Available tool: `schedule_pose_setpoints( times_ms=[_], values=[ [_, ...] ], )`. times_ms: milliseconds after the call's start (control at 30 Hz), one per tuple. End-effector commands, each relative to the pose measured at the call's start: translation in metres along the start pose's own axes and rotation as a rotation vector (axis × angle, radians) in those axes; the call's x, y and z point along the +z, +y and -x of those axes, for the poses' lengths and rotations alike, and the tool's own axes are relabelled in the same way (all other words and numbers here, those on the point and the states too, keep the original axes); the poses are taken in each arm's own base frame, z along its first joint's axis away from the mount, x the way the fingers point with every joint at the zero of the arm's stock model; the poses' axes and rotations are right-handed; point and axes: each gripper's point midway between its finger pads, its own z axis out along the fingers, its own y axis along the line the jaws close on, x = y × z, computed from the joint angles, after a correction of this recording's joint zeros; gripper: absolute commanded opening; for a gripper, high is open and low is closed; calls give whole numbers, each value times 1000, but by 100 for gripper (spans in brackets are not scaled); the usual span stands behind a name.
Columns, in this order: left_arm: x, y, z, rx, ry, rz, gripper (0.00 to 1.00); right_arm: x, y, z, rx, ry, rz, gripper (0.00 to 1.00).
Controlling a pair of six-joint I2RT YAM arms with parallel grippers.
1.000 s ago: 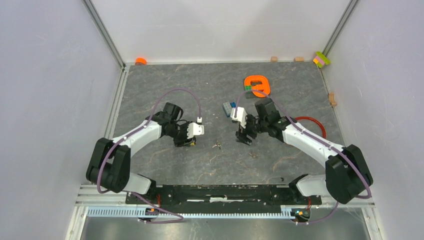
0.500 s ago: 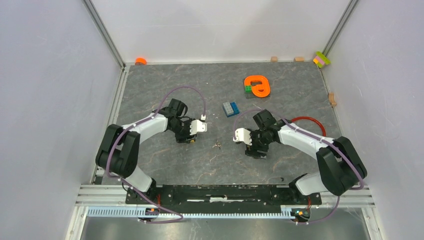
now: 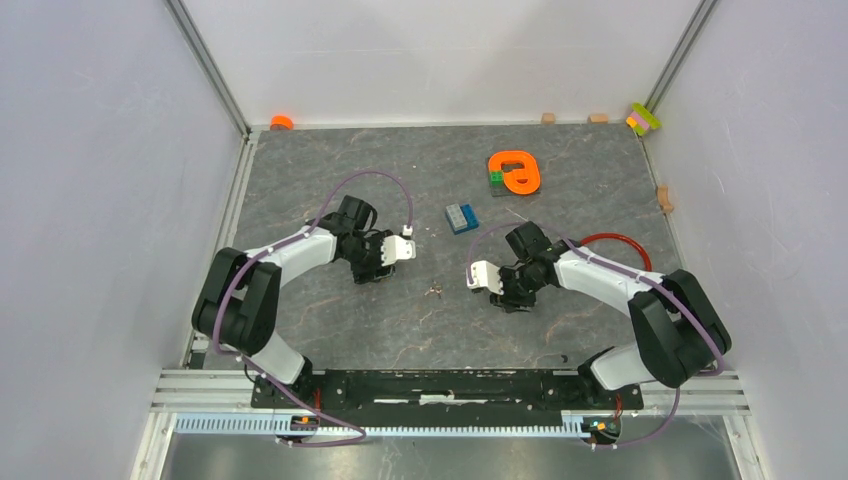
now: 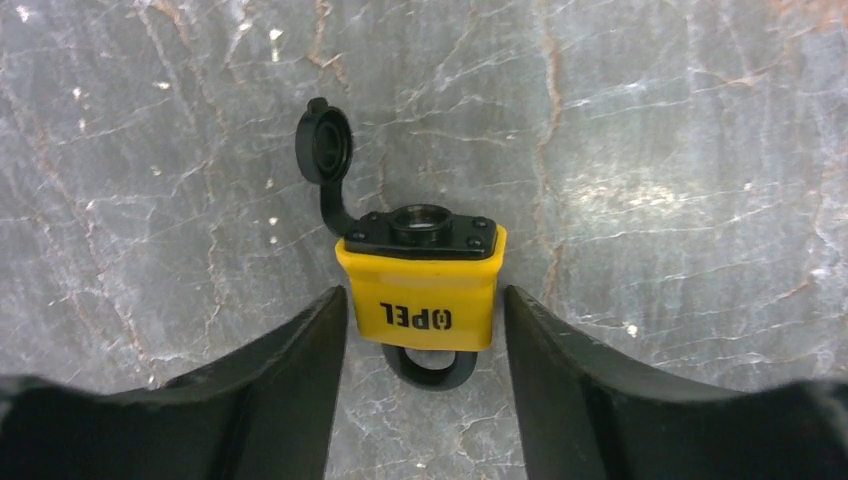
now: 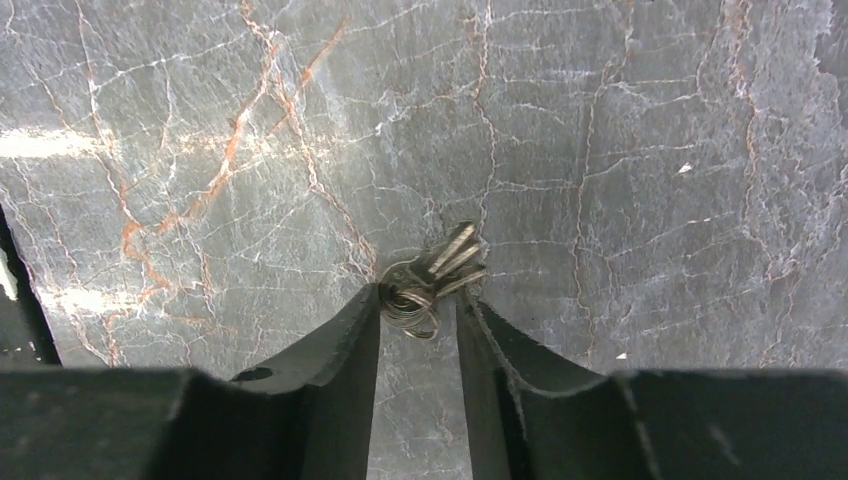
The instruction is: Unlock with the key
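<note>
A small yellow padlock point(image 4: 420, 300) lies on the grey stone table, its black keyhole face point(image 4: 420, 215) pointing away and its dust cap point(image 4: 323, 145) flipped open. My left gripper point(image 4: 424, 292) straddles the padlock, open, with slim gaps beside its fingers point(image 4: 300, 370). In the top view this left gripper point(image 3: 378, 268) sits left of centre. The key point(image 5: 440, 270), a tiny silver bunch on rings, lies on the table, and my right gripper point(image 5: 420, 295) is closing on it at the very tips. The right gripper point(image 3: 510, 298) hides the key from above.
A small metal bit point(image 3: 434, 291) lies between the two grippers. Behind them are a blue brick point(image 3: 460, 217) and an orange ring piece point(image 3: 515, 172). A red cable point(image 3: 625, 245) loops behind the right arm. Small blocks point(image 3: 643, 119) line the back wall.
My right gripper dropped toward the near side, turned, and its jaws narrowed from wide open onto the key. The left arm folded in, shifting its gripper and the padlock slightly back.
</note>
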Motion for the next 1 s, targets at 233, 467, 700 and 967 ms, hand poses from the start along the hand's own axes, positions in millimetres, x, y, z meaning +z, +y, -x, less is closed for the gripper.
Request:
schedule_pose_setpoints(
  times_ms=[233,467,700,967],
  values=[
    [-30,35,21,-82,-24,177,100,-3,4,3,-38,-4,30,6],
    [-58,45,61,-190,-177,245,100,-15,-7,22,-69,-50,6,0],
    [-87,21,142,-313,-533,130,100,-35,-32,70,-39,-220,-90,0],
    [-86,-20,218,-248,-876,-203,97,-118,-62,181,-45,-644,-238,0]
  ],
)
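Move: The left hand is down at the yellow padlock, which sits right between its fingertips, its middle about 1 cm below. From that hand the loose keys lie some 12 cm to the right and 4 cm back, and the blue brick about 17 cm right and 10 cm farther out. The right hand has its bunch of keys between its fingertips, with the padlock about 26 cm to its left and 8 cm ahead, the loose keys 15 cm left and 4 cm ahead, and the blue brick 9 cm left and 19 cm ahead. The right hand stays down and shuts its fingers on the bunch of keys, then lifts it about 10 cm while carrying it left and a little forward, its fingers tilting farther to the left. Meanwhile the left hand opens wide and lets go of the padlock, edges forward a couple of centimetres, then climbs about 15 cm and swings right over the table, the wrist rolling some 40 degrees until the fingers point nearly level to the right. ##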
